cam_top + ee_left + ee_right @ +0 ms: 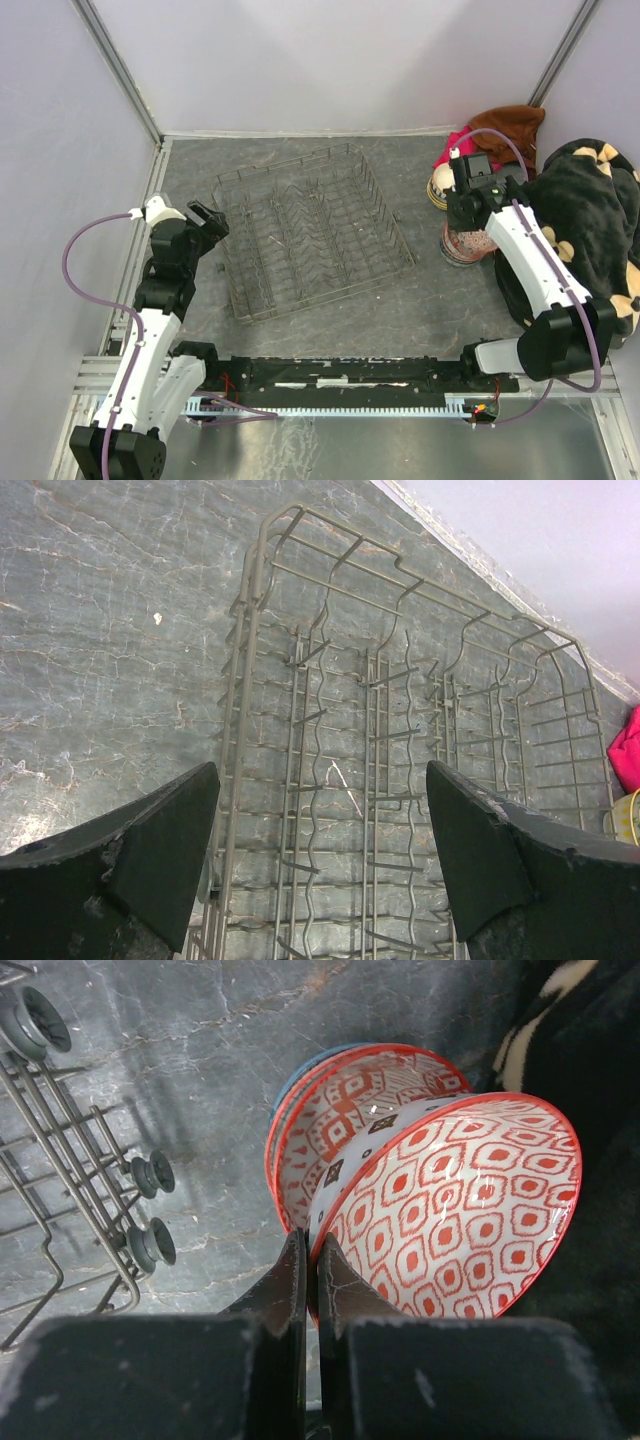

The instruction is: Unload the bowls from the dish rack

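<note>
The grey wire dish rack (310,235) lies on the table's middle with no bowl showing in it (400,730). My left gripper (208,220) hangs open over the rack's left edge, nothing between its fingers (322,780). My right gripper (312,1245) is shut on the rim of a tilted bowl (450,1210) with a red lattice pattern. That bowl sits over a stack of bowls (335,1125) standing right of the rack (460,245). A yellowish bowl (438,188) sits behind the stack.
A black and cream plush blanket (590,220) is heaped at the right, close to the stack. Pink and brown cloths (500,125) lie in the far right corner. The rack's corner wheels (150,1210) are left of the stack. Walls close in the table.
</note>
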Robot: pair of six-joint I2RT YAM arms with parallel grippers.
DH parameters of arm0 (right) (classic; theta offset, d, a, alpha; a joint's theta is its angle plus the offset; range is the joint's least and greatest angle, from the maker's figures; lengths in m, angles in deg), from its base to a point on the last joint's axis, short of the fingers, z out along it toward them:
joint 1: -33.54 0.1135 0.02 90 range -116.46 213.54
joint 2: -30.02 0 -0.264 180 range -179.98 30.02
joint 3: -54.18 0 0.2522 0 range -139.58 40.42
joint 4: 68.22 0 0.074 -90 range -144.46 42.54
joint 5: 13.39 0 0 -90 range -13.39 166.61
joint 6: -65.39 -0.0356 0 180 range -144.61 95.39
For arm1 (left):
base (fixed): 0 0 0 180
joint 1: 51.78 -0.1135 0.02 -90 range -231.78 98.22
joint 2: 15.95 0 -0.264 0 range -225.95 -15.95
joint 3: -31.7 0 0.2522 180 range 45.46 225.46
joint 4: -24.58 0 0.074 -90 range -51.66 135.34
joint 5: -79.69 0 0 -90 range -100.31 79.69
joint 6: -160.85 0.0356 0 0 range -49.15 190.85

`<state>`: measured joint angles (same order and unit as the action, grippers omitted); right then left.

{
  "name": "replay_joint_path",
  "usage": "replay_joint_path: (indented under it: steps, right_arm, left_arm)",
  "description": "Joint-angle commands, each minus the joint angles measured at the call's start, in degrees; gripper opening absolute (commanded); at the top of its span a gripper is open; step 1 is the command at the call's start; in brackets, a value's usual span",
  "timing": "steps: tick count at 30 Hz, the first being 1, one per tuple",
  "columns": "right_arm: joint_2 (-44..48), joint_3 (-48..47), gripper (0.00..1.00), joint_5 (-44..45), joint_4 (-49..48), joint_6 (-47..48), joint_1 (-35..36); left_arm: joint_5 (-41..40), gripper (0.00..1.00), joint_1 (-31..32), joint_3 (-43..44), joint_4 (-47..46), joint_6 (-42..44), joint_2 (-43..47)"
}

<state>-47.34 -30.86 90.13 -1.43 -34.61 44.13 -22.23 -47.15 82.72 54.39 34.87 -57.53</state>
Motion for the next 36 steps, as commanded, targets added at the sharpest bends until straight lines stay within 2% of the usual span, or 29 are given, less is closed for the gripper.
replay_joint_path:
  steps: [1,11,14,16,21,27,36]
  right_arm:
    - [-1.1,0.4,0.01,-1.3,-5.4,-0.2,-0.5]
    - [-4.1,2.4,0.01,-2.6,-7.7,-1.9,-1.9]
    - [-4.5,2.8,0.04,-3.3,-8.1,-2.6,-2.4]
    - [-4.5,3.2,0.09,-3.8,-8.3,-2.9,-2.8]
    - [-4.7,3.7,0.3,-4.3,-8.6,-3.7,-3.4]
    - [-3.5,3.7,0.48,-4.0,-8.8,-4.6,-3.5]
    - [2.4,1.9,0.58,-2.7,-7.2,-6.0,-3.5]
  left_arm:
    - [-0.2,0.91,0.0,2.0,-2.9,-1.4,0.4]
    - [-0.3,0.91,0.0,1.9,-3.0,-1.3,0.4]
    - [-0.4,0.91,0.0,1.8,-2.9,-1.2,0.5]
    - [-0.5,0.91,0.0,1.8,-3.0,-1.2,0.6]
    - [-0.7,0.91,0.0,1.8,-3.0,-1.2,0.5]
    - [-0.7,0.91,0.0,2.0,-3.4,-1.1,-0.1]
    - [-0.9,0.91,0.1,2.0,-3.5,-1.2,-0.1]
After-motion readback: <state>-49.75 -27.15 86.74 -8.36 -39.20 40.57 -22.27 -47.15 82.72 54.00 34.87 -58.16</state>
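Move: Just ahead and to the right of the right hand, which still pinches the red-patterned bowl by its rim, stands the bowl stack: about 3 cm farther out, 5 cm right and 8 cm below. The cream bowl stack is some 14 cm beyond it and 5 cm left of it. The rack's middle lies roughly 32 cm left and 4 cm ahead of this hand. For the left hand, the bowl stack lies about 56 cm right, 3 cm back and 12 cm lower. Lowering the pinched bowl about 4 cm while easing some 1.5 cm forward, the right hand brings it down onto the bowl stack, the hand turning slightly clockwise. There the fingers open to roughly half and let go of the rim; the hand then starts straight back up, about 1.5 cm, fingers still parting. ##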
